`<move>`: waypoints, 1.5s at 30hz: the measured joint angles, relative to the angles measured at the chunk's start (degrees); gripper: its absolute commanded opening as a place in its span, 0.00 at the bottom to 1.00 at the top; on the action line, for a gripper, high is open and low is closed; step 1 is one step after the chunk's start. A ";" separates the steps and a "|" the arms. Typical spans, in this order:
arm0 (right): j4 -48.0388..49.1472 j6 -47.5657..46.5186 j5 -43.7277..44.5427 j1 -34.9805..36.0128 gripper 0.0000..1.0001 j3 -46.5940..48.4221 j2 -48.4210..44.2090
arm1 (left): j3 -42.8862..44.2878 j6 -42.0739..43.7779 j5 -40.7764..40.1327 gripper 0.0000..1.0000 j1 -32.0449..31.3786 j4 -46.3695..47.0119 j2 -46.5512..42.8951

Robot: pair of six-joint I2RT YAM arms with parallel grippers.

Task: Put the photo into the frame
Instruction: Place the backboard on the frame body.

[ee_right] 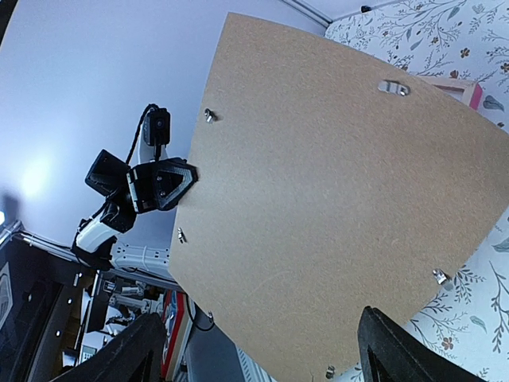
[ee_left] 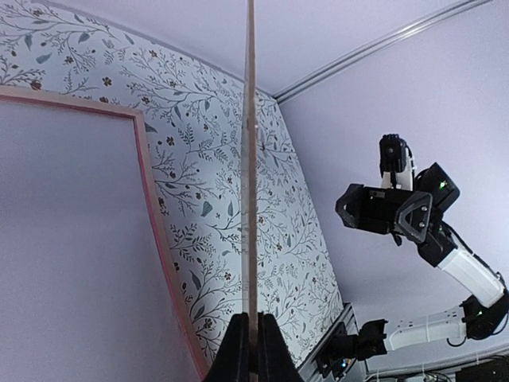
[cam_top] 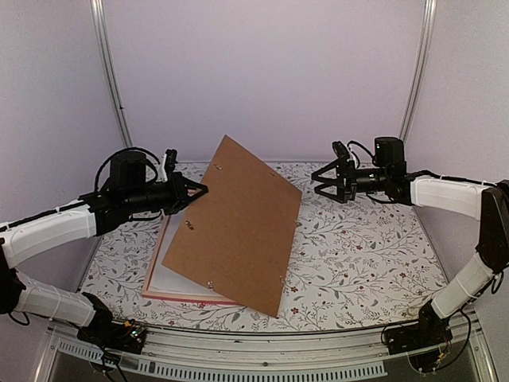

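Note:
The pink frame (cam_top: 191, 298) lies flat on the left of the table, with a white surface (cam_top: 176, 280) inside its rails. The photo is hidden or out of view. Over the frame, a plain brown backing board (cam_top: 238, 231) is tilted up steeply. My left gripper (cam_top: 203, 191) is shut on the board's left edge, which shows edge-on in the left wrist view, the board (ee_left: 250, 159) running up from the left gripper (ee_left: 253, 354) beside the frame's rail (ee_left: 151, 199). My right gripper (cam_top: 316, 181) hangs open off the board's right side, holding nothing. In the right wrist view the board (ee_right: 334, 183) fills the space ahead of the right gripper (ee_right: 262, 350).
A floral cloth (cam_top: 358, 255) covers the table. Small metal tabs (ee_right: 394, 87) stick out of the board's back. A metal rail (cam_top: 262, 350) runs along the near edge between the arm bases. Pale walls close in behind and at both sides.

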 measured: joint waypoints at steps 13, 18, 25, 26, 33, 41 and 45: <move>-0.83 -1.11 0.00 0.00 0.87 0.00 1.40 | -4.79 -3.32 7.50 0.00 16.76 -0.15 -11.89; -0.83 -1.16 0.02 0.00 0.87 0.00 3.04 | -7.19 -3.37 10.64 0.00 22.64 -1.81 -13.14; -0.79 -1.33 0.00 0.00 0.87 0.00 4.68 | -10.01 -3.30 14.03 0.00 26.88 -3.41 -12.46; -0.79 -1.38 0.00 0.00 0.87 0.00 4.72 | -10.36 -3.34 14.36 0.00 27.17 -3.37 -12.31; -0.76 -1.97 0.00 0.00 0.87 -0.09 5.22 | -12.94 -3.80 15.37 0.00 28.63 -1.27 -10.58; -0.76 -2.21 0.00 0.00 0.87 -0.33 5.33 | -15.17 -5.68 16.33 0.00 29.05 4.44 -6.71; -0.74 -2.23 0.02 0.00 0.87 -0.52 5.33 | -15.45 -6.08 16.63 0.00 29.09 6.03 -5.75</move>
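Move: The frame body lies flat with its middle some 23 cm below my left hand, about 6 cm ahead and straight under it sideways. The photo backing fills it, with the same middle. The backboard I already hold by its left edge slants down to the right: its middle is about 13 cm right, 3 cm back and 12 cm below. From my empty right hand, the frame's middle is roughly 40 cm left, 4 cm ahead and 24 cm below. Keeping the backboard's edge pinched, I carry it about 14 cm to the left with my left hand, rising a few centimetres on the way, then sink it towards the frame with a slight forward drift, turning the hand some 15 degrees counter-clockwise and tipping it down. My right hand, open and touching nothing, lowers about 4 cm. ##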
